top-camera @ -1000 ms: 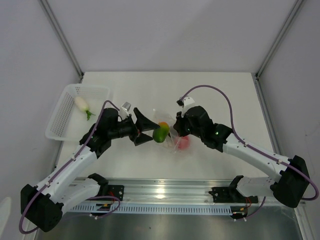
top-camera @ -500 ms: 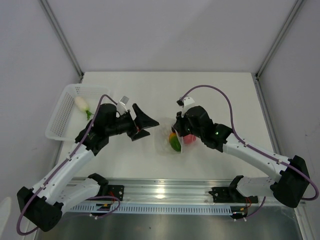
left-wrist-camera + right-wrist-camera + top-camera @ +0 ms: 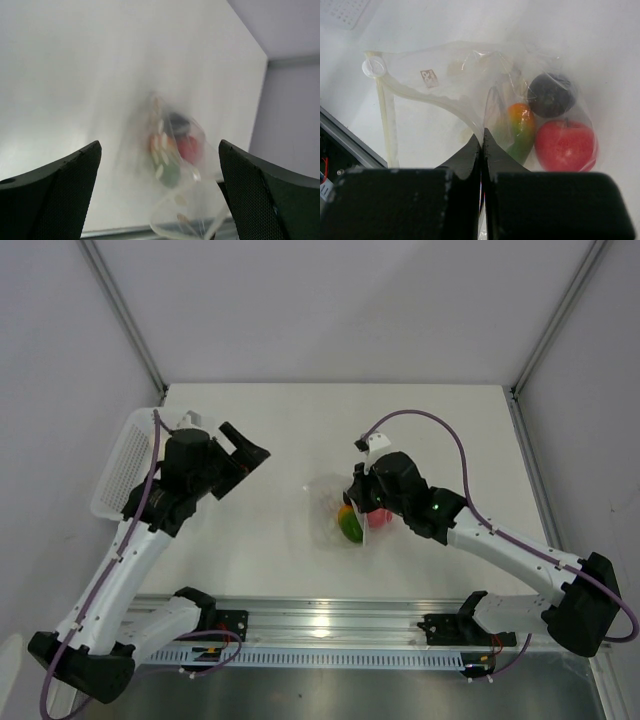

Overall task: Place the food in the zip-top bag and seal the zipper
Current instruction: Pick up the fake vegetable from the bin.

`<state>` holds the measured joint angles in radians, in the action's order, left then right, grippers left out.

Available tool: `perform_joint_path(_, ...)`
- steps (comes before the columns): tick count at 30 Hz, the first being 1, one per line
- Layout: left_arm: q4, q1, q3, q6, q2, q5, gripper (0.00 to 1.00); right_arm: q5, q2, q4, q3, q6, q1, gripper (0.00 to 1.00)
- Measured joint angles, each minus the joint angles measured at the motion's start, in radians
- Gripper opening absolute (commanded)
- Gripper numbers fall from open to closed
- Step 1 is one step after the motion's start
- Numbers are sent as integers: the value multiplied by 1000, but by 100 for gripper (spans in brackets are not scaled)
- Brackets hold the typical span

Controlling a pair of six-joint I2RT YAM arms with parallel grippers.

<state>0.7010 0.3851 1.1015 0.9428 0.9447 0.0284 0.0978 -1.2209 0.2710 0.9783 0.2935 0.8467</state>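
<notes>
The clear zip-top bag lies mid-table with its mouth gaping toward the left. Inside it lie food pieces: a red round one, an orange-and-green one and a dark round one. My right gripper is shut on the film at the bag's mouth, right beside the food. The zipper runs as a pale strip along the open lip, unsealed. My left gripper is open and holds nothing, well to the left of the bag. In the blurred left wrist view the bag shows between the fingers, at a distance.
A white perforated basket stands at the table's left edge, mostly covered by my left arm. The metal rail carrying both arm bases runs along the near edge. Grey walls close in the table on both sides.
My left gripper let go of the orange-and-green piece, which dropped into the bag. It then swung back left to the basket. The right gripper kept its hold on the bag.
</notes>
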Motion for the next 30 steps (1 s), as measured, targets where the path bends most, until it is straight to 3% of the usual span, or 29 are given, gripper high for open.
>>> perform_joint_path(6, 37, -215, -12, 18, 85, 116, 100, -1, 0, -6, -17, 0, -1, 0)
perform_joint_path(16, -133, -493, -101, 89, 216, 173, 100, -12, 0, -17, -32, -7, -11, 0)
perform_joint_path(30, -145, -693, 159, 156, 720, 224, 99, -35, 4, -89, -89, -11, -39, 0)
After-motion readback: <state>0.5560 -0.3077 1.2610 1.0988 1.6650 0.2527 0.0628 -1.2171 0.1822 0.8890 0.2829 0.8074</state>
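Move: The white vegetable lies in the bin, roughly 23 cm ahead of the left hand, 32 cm to its left and 24 cm below. The bin's middle is some 19 cm ahead, 32 cm left and about 25 cm down; the zip-top bag stands about 20 cm to this hand's right, 2 cm back and 19 cm lower. From the right hand, the vegetable lies about 24 cm ahead, 54 cm left and 17 cm below. Leftward in one quick sweep of about 28 cm, the empty left hand leaves the bag's side and sinks some 16 cm while reaching forward, to come over the bin towards the white vegetable. The wrist swings counter-clockwise about 55 degrees and tips further down, fingers staying wide open and still short of the vegetable. The right hand keeps its pinch on the bag's rim and sinks slightly. ##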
